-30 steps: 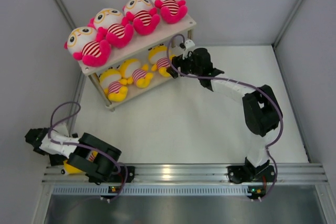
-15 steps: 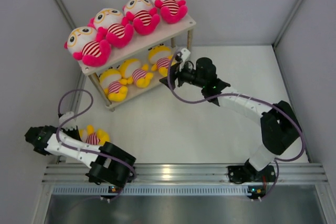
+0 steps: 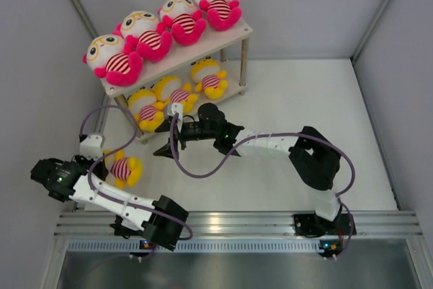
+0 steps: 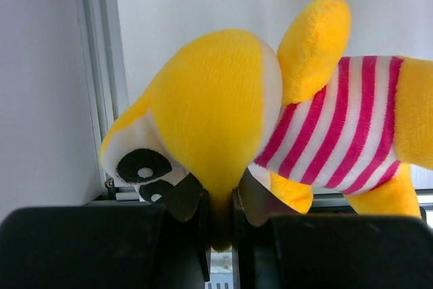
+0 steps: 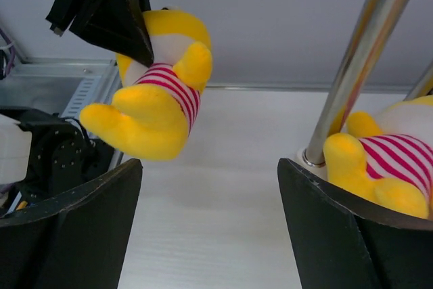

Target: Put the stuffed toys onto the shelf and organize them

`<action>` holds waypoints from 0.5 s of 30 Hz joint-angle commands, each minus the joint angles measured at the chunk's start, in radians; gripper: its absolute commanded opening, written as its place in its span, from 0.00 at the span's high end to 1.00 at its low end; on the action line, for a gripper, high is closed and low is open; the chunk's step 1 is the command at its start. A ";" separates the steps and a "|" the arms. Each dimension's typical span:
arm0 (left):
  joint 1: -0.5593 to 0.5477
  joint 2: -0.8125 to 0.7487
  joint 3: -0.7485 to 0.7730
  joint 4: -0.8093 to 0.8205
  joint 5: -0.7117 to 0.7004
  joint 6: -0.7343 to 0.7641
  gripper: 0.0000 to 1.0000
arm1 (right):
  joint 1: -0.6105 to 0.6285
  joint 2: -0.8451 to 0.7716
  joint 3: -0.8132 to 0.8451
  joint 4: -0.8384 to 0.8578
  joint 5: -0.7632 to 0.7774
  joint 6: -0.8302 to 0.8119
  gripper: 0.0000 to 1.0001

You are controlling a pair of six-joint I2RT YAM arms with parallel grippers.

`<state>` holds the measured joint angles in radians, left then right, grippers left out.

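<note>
The shelf [image 3: 233, 35] stands at the back left. Several pink-limbed stuffed toys [image 3: 145, 32] lie on its top board. Three yellow ones [image 3: 177, 93] lie on the lower board. My left gripper [image 3: 101, 168] is shut on a fourth yellow stuffed toy [image 3: 124, 169], pinching the plush of its yellow head [image 4: 210, 113] between the fingers, above the table's left side. My right gripper [image 3: 164, 148] is open and empty, low in front of the shelf's near left leg [image 5: 358, 59]. In the right wrist view the held toy [image 5: 152, 93] hangs ahead on the left and a shelved yellow toy [image 5: 396, 160] is at the right.
Grey enclosure walls [image 3: 40, 65] close in at the left, back and right. An aluminium rail [image 3: 237, 221] runs along the near edge. Purple cables [image 3: 203, 167] loop off both arms over the table. White tabletop [image 3: 291, 106] lies to the right of the shelf.
My left arm has raised the yellow toy from the near left corner and carried it towards the shelf. My right arm has swung from the shelf's right end leftward, down in front of the shelf.
</note>
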<state>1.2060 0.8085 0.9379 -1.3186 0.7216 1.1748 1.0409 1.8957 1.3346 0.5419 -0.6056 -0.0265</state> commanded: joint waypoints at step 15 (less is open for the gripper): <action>-0.005 -0.003 0.024 -0.191 0.073 0.049 1.00 | 0.111 0.287 0.296 0.124 -0.033 0.243 0.16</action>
<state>1.2034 0.8013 0.9405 -1.3399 0.7444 1.1877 1.1328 2.1555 1.5616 0.6014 -0.6300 0.1715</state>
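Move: The left hand already holds the yellow stuffed toy by its head, the toy's middle about 7 cm to the right of and 2 cm ahead of that hand, about level. From the right hand this toy lies some 13 cm left, 8 cm back and 4 cm lower. Ahead on the lower shelf, from the right hand, sit the nearest shelf toy, 13 cm forward and 7 cm left, and the middle shelf toy, 18 cm forward and 4 cm right, both roughly 6 cm lower. Leftward, then increasingly back as well, the right hand closes in on the legs of the held toy, about 7 cm left and half that back, sinking some 3 cm before levelling off. Its fingers point left and stay wide open, while the wrist rolls about 10 degrees and swings slightly counter-clockwise. The left hand keeps its pinch on the toy's head and holds practically still. ##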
